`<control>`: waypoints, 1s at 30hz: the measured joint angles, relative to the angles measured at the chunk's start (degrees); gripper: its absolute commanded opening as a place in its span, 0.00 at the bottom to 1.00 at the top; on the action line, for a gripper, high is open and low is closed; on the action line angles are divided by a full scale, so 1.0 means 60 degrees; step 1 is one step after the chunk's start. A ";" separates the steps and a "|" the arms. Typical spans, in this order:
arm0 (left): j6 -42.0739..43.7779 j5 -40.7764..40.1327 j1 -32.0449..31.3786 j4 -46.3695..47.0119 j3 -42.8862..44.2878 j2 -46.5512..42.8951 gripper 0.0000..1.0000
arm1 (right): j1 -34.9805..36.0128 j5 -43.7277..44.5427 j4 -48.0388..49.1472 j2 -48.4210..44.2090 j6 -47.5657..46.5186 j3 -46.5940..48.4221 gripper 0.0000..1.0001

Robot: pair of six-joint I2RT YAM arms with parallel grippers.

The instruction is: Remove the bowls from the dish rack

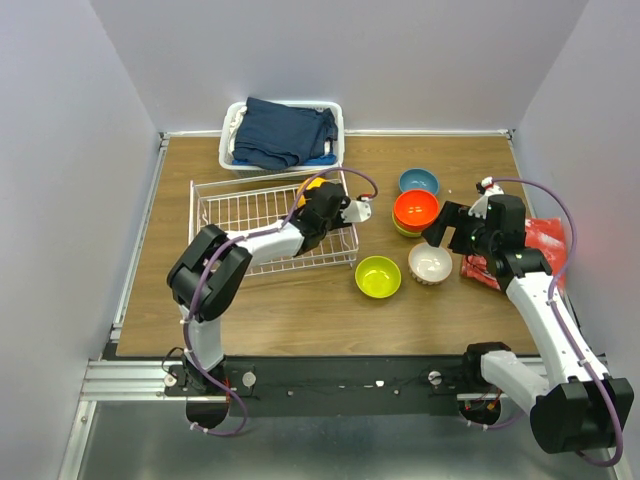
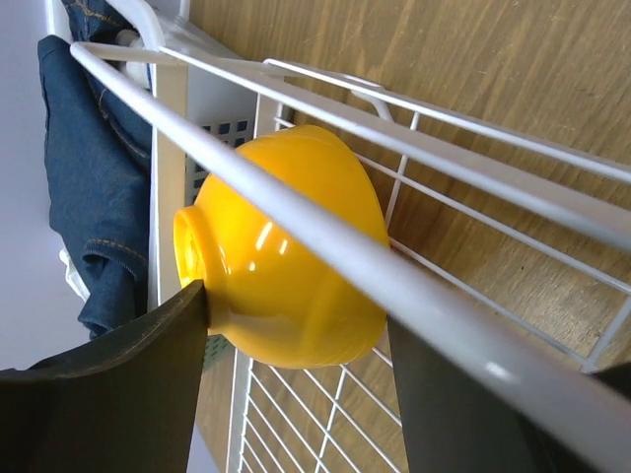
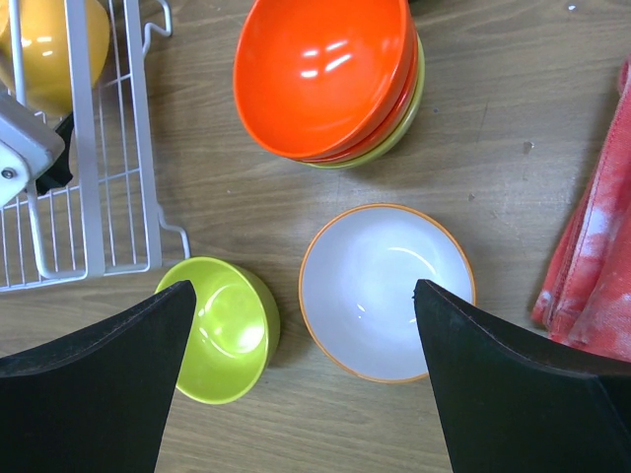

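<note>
An orange-yellow bowl [image 2: 286, 246] lies on its side in the far right corner of the white wire dish rack [image 1: 230, 215]. My left gripper [image 2: 296, 315] is shut on it, one finger on its foot and the other against its rim behind a rack wire [image 2: 444, 320]. On the table right of the rack stand a blue bowl [image 1: 418, 181], a stack with red-orange bowls [image 3: 325, 69] on a lime-green one [image 3: 409, 123], a lime-green bowl [image 3: 222, 330] and a white bowl [image 3: 385, 286]. My right gripper [image 3: 304, 286] hangs open above the last two, holding nothing.
A white plastic basket [image 1: 283, 130] with dark blue jeans sits behind the rack at the back. A red cloth [image 1: 545, 240] lies at the right edge of the table, beside my right arm. The wooden table is walled on three sides.
</note>
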 measured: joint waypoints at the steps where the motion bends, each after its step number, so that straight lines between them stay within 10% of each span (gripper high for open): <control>1: -0.0066 -0.0007 0.0004 -0.0029 0.0000 -0.0026 0.44 | 0.0000 0.0000 -0.0004 0.0000 0.0000 0.0004 1.00; 30: -0.4557 0.0098 0.0565 -0.2433 0.0506 -0.2000 0.06 | 0.0000 -0.0863 0.0029 -0.0321 0.0113 0.0142 0.99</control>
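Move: The yellow bowl is already between the left fingers, at the hand point, with a white rack rail crossing close above it. From this hand the green bowl stands about 20 cm back and 14 cm right, the orange stack some 24 cm right and 2 cm back, both roughly 5 cm lower. From the right hand the yellow bowl lies about 15 cm ahead, 28 cm left and 7 cm lower. Keeping the yellow bowl pinched with an unchanged opening, the left hand eases back and left, then climbs more quickly to bring it past the rail, ending about 6 cm up, 3 cm left and 2 cm back. The wrist rolls left side down and swings counter-clockwise, some 30 degrees altogether. The right hand, open and empty, rises about 2 cm and edges left. ##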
